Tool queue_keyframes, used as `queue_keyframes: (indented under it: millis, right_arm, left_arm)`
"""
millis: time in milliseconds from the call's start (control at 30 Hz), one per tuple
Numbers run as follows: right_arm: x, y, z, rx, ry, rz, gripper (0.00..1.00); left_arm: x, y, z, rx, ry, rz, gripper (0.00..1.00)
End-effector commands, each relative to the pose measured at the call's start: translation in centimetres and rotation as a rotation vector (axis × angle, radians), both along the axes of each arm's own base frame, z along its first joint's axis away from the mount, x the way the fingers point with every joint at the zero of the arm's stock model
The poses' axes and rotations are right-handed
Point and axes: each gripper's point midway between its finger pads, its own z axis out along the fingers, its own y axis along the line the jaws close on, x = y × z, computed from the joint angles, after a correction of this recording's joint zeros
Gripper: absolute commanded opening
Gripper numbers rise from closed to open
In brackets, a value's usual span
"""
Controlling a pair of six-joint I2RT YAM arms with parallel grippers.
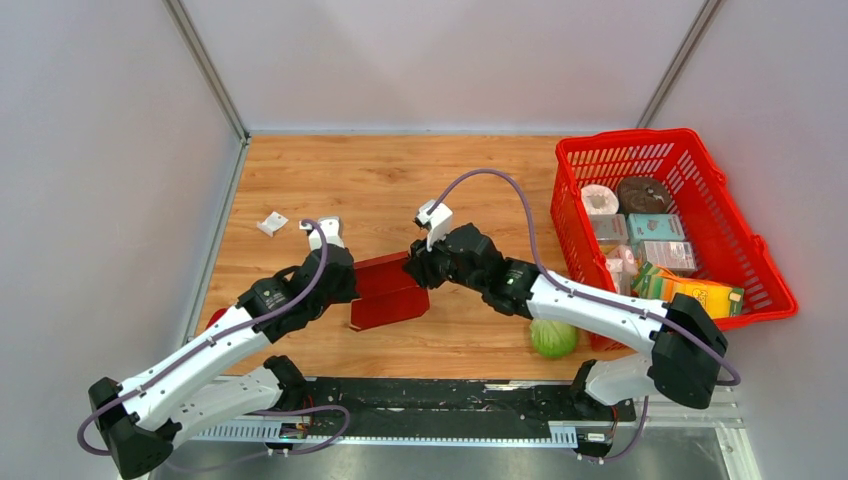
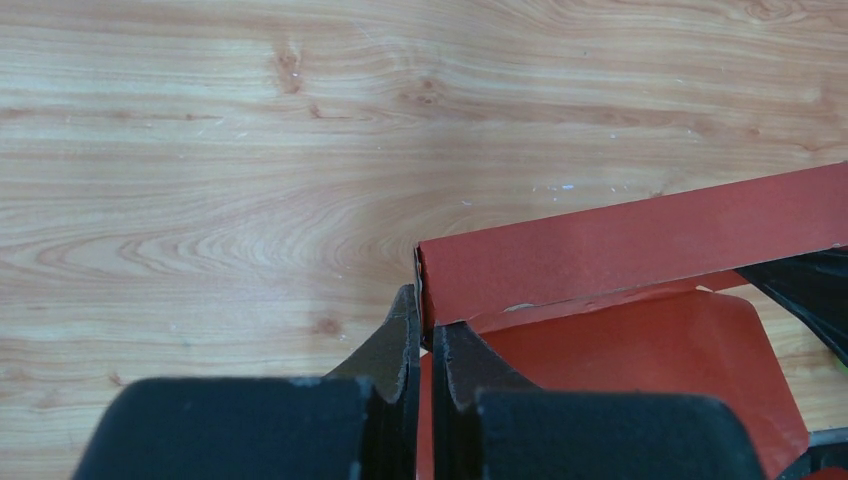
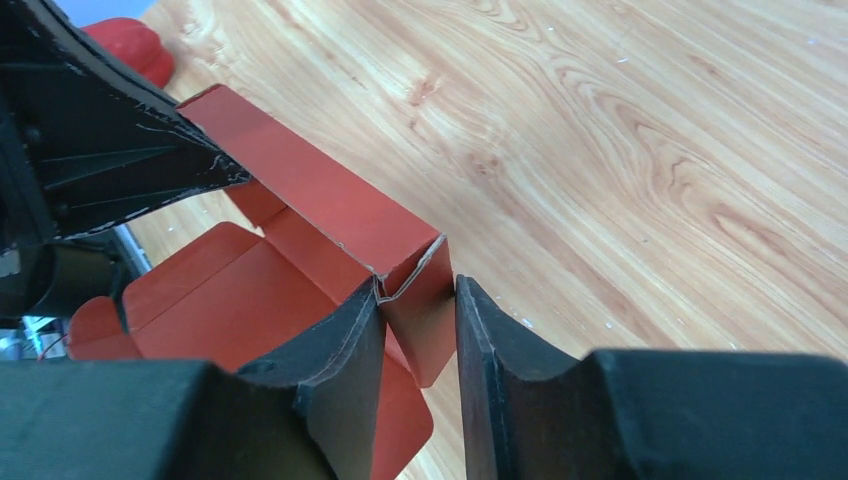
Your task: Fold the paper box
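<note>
The dark red paper box [image 1: 390,292] is held partly folded above the wooden table between my two arms, one long wall raised. My left gripper [image 1: 352,283] is at its left end. In the left wrist view that gripper [image 2: 425,312] is shut on the end of the raised wall of the box [image 2: 640,240]. My right gripper [image 1: 416,268] is at the box's right end. In the right wrist view its jaws [image 3: 418,300] stand apart around a bent corner flap of the box [image 3: 310,200]; the left finger touches the corner.
A bright red mesh basket [image 1: 620,140] full of groceries stands at the right. A green cabbage [image 1: 553,337] lies beside it near the right arm. A small red pepper [image 1: 215,318] sits by the left arm, and a white scrap [image 1: 271,223] lies at the left.
</note>
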Motion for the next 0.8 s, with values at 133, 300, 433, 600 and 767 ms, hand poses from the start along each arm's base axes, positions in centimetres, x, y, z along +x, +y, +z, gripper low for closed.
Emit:
queue_keyframes:
  millis: [133, 300, 433, 600, 767]
  right_arm:
    - [2.5, -1.3, 0.3, -0.051, -0.119, -0.158, 0.3]
    - [2.2, -0.9, 0.1, -0.074, -0.138, -0.172, 0.27]
    - [2.1, -0.7, 0.1, -0.104, -0.185, -0.223, 0.17]
    - [2.1, -1.5, 0.3, -0.277, -0.414, -0.481, 0.0]
    - [1.7, -1.9, 1.4, -0.401, -0.583, -0.692, 0.0]
  left_arm:
    - [0.3, -1.7, 2.6, -0.102, -0.042, -0.022, 0.0]
    - [0.3, -1.6, 3.1, -0.125, -0.053, -0.01, 0.0]
    - [0.3, -1.3, 3.4, -0.135, -0.053, 0.015, 0.0]
    - [0.4, -0.8, 3.6, -0.151, -0.043, 0.08, 0.0]
    - [0.7, -2.0, 3.7, -0.222, -0.032, 0.092, 0.0]
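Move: The open right-hand corner of the paper box's raised far wall stands between the right fingers, barely 1 cm ahead of the hand point and 1 cm below it. The wall's middle lies about 5 cm to the left and 1 cm back at about the same height, and the near red panel hangs some 8 cm back, 3 cm left and 4 cm lower. From the left hand, which already grips the wall's other end, that corner is roughly 10 cm right and 3 cm ahead. The box's right-hand corner is pinched: the right fingers, still open around it, ease about 1 cm forward and 1 cm down, then close on the end flap and wall. From mid-close onward the hand swings clockwise some 35 degrees about that corner, turning from pointing left to pointing more forward. The left hand keeps its grip almost in place. ##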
